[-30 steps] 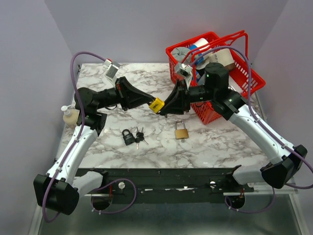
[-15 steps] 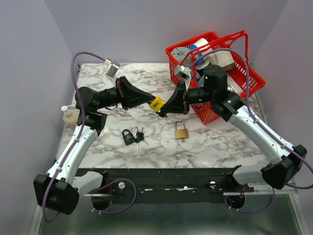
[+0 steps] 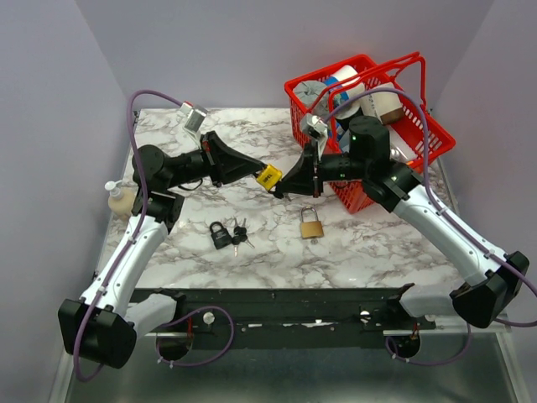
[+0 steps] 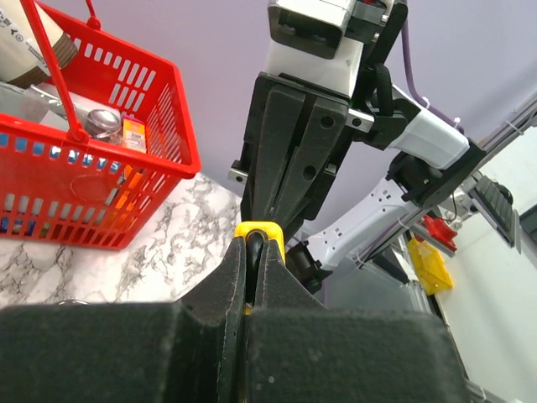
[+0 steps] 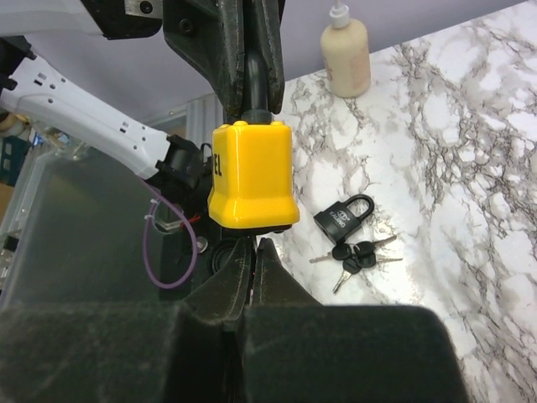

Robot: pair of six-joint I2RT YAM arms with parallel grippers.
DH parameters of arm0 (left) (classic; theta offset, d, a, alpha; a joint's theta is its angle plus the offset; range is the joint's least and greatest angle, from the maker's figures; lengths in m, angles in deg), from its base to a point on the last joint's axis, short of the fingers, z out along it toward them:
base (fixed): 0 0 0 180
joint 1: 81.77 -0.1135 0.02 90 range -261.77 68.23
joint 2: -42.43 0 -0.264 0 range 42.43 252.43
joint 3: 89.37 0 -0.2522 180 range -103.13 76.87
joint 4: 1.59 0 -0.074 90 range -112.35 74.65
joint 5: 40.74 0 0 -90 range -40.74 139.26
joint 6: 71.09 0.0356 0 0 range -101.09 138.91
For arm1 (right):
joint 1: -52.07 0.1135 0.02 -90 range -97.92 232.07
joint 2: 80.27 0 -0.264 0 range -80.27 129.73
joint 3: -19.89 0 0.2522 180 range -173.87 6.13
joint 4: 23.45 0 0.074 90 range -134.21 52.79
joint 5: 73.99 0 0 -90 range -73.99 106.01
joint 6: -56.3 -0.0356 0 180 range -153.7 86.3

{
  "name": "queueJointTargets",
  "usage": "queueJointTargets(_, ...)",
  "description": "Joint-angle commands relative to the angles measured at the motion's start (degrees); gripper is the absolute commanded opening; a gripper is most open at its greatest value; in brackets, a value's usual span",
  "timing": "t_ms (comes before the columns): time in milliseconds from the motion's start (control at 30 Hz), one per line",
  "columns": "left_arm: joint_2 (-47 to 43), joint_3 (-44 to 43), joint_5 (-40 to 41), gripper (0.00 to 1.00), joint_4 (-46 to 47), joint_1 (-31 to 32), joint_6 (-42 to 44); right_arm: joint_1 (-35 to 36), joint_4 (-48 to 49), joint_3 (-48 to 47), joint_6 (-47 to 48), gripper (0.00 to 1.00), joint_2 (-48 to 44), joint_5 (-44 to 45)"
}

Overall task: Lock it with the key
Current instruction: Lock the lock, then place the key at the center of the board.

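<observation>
A yellow padlock (image 3: 269, 177) hangs in the air over the middle of the marble table (image 3: 252, 260). My left gripper (image 3: 256, 174) is shut on its dark shackle; in the left wrist view the yellow body (image 4: 260, 228) peeks out past my left gripper (image 4: 254, 248). My right gripper (image 3: 283, 189) meets the lock from the other side. In the right wrist view the yellow padlock (image 5: 252, 176) sits just above my right gripper (image 5: 254, 245), which is shut right under its underside. Only a thin sliver of the key (image 5: 252, 270) shows between the pads.
A black padlock (image 3: 220, 234) with a bunch of keys (image 3: 239, 233) and a brass padlock (image 3: 311, 225) lie on the table below the held lock. A red basket (image 3: 289, 84) full of items stands at the back right. A soap bottle (image 3: 120, 198) stands at the left edge.
My right gripper has gone from partly open to shut under the yellow padlock. Both arms and the lock have shifted only slightly.
</observation>
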Motion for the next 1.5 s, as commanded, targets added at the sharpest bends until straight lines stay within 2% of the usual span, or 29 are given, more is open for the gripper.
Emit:
queueJointTargets(0, -0.04, -1.25, 3.90, 0.00, 7.16, -4.34, -3.00, 0.12, -5.96, 2.37, 2.69, 0.01, -1.37, 0.10)
queueJointTargets(133, 0.75, -1.60, 3.20, 0.00, 10.59, -6.36, -5.73, -0.06, -6.67, 5.18, 3.66, 0.01, -1.81, -0.60)
queueJointTargets(367, 1.54, -2.21, 1.10, 0.00, 14.20, -6.54, -7.92, -0.94, -9.21, 5.80, 3.66, 0.01, 0.03, -14.29)
queueJointTargets(467, 1.46, -2.83, 0.57, 0.00, 15.34, -6.45, -8.37, -0.85, -10.27, 6.06, 3.13, 0.01, 0.48, -17.29)
queueJointTargets(633, 1.72, -3.27, -0.05, 0.00, 15.44, -6.45, -8.02, -0.94, -10.97, 6.24, 3.66, 0.01, -0.05, -16.69)
queueJointTargets(733, 1.28, -2.74, 0.30, 0.00, 14.38, -6.89, -6.88, -0.94, -11.76, 6.15, 3.66, 0.01, 0.04, -12.14)
queueJointTargets(767, 0.76, -2.74, 0.65, 0.00, 13.42, -6.81, -5.57, -0.94, -11.76, 6.41, 3.66, 0.01, 0.04, -7.16)
queueJointTargets(833, -0.30, -2.66, 3.27, 0.00, 6.76, -6.89, -1.71, -0.94, -11.59, 7.46, 3.48, 0.01, 0.04, -1.16)
queueJointTargets(867, -1.34, -2.31, 3.98, 0.00, 4.38, -7.07, 1.97, -0.94, -11.41, 7.82, 2.96, 0.01, 0.21, 4.52)
queueJointTargets(967, -2.06, -1.43, 4.87, 0.00, -3.00, -7.42, 7.60, -0.85, -11.15, 7.73, 1.73, 0.01, 1.70, 10.01)
queueJointTargets(1000, -2.23, -1.25, 4.70, 0.00, -6.94, -7.51, 8.93, -0.76, -11.06, 7.56, 1.03, 0.01, 2.92, 11.25)
queueJointTargets(1100, -2.85, 0.85, 3.46, 0.00, -11.18, -8.56, 11.75, -0.15, -10.28, 7.73, -2.57, 0.01, 4.86, 14.06)
queueJointTargets(1300, -6.01, 6.92, 4.51, 0.00, -12.51, -10.15, 12.29, 2.75, 2.97, 17.03, -11.10, 0.01, 6.45, 18.37)
queueJointTargets(1467, -6.45, 9.03, 5.04, 0.00, -14.44, -11.20, 13.77, 4.25, 6.78, 18.89, -17.17, 0.01, 13.11, 25.13)
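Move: The yellow padlock hangs between the hands: the left grips its shackle, with the body about 4 cm right and 1 cm back; from the right hand, holding the key at its underside, it is some 3 cm left and 2 ahead. Roughly 32 cm below the right hand lie the brass padlock, 9 right and 6 ahead; loose keys, 10 left and 4 ahead; and the black padlock, 14 left and 4 ahead. The right hand pulls the key free and sinks some 19 cm; the left carries the padlock down, forward-left. ##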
